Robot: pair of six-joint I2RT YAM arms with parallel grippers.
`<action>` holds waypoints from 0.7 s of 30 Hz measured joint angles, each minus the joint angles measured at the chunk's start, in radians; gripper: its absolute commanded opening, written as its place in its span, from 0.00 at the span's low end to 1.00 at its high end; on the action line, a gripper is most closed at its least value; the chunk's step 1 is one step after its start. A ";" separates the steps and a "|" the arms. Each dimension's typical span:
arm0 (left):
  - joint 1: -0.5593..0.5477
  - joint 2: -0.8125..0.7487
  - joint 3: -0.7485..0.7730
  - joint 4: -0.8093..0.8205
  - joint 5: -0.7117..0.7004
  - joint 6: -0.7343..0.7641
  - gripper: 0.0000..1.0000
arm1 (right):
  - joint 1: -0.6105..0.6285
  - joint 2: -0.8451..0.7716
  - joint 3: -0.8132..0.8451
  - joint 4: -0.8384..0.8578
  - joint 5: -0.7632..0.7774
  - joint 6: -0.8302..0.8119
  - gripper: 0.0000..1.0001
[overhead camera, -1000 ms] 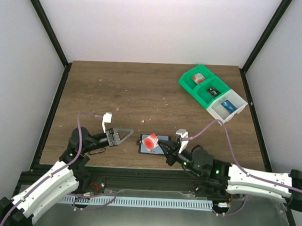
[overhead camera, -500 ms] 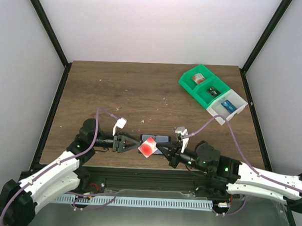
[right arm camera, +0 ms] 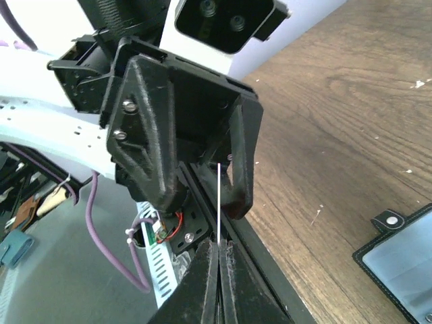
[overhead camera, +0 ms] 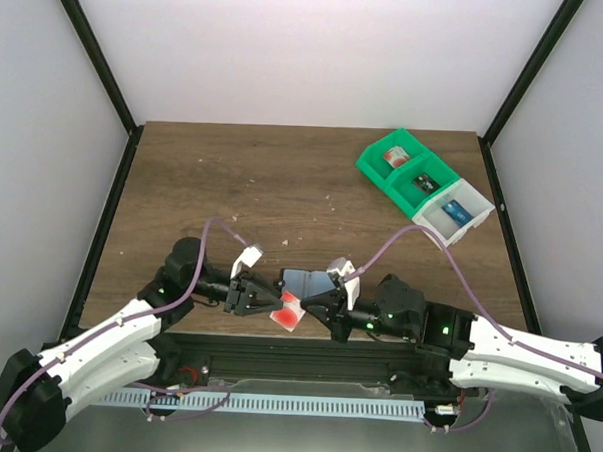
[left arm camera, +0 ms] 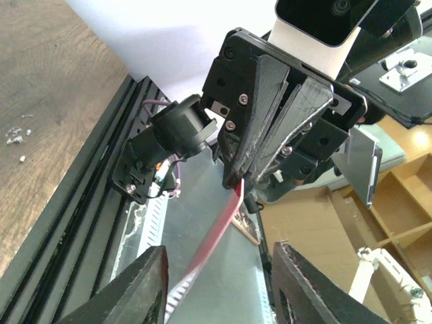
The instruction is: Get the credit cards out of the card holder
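Note:
The pale credit card with the red circle (overhead camera: 288, 312) is off the table, pinched by my right gripper (overhead camera: 308, 306) over the near table edge. In the right wrist view the card (right arm camera: 219, 202) shows edge-on as a thin white line rising from the shut right gripper (right arm camera: 220, 244). My left gripper (overhead camera: 271, 297) faces it, open, with one finger on each side of the card (left arm camera: 217, 226); it is not touching it. The left gripper's (left arm camera: 219, 248) fingers (left arm camera: 138, 287) are closing. The light blue card holder (overhead camera: 309, 281) lies on the table just behind the grippers, also seen in the right wrist view (right arm camera: 403, 262).
A green bin (overhead camera: 404, 170) and a white bin (overhead camera: 452, 213) with small items stand at the back right. The black frame rail (overhead camera: 276, 340) runs along the near table edge under the grippers. Purple cables loop over both wrists.
The right gripper has carried the red-circle card off the holder toward the near edge. The left arm has swung right and brought its open fingers around the card.

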 measured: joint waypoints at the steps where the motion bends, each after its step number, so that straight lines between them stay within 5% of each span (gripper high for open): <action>1: 0.000 0.002 0.002 0.000 0.003 0.003 0.35 | 0.000 0.007 0.009 -0.008 -0.012 -0.007 0.00; 6: -0.002 0.021 0.005 0.018 0.022 -0.005 0.00 | 0.000 0.014 0.030 -0.023 -0.062 -0.033 0.01; 8: -0.003 0.031 0.005 0.037 0.047 -0.019 0.00 | -0.002 0.018 0.030 -0.036 -0.064 -0.037 0.03; 10: -0.003 0.037 0.004 0.060 0.063 -0.025 0.00 | -0.006 0.023 0.032 -0.045 -0.064 -0.038 0.20; 16: -0.007 0.039 0.006 0.080 0.014 -0.053 0.00 | -0.004 0.023 0.038 -0.043 -0.010 -0.003 0.47; 21: -0.007 0.003 -0.022 0.204 -0.170 -0.184 0.00 | -0.004 -0.124 -0.080 0.111 0.119 0.150 0.55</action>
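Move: The right fingers, shut, already hold the red-and-white card; its middle lies about 3 cm to their left and 2 cm back. The left fingers are open around its edge, the card's middle about 3 cm to their right and 1 cm back. From the left hand, the card holder on the table is roughly 6 cm to the right, 4 cm ahead and 17 cm below. Left fingers pinch the card, the right open and let go, then both rise forward, right backing off rightward. ##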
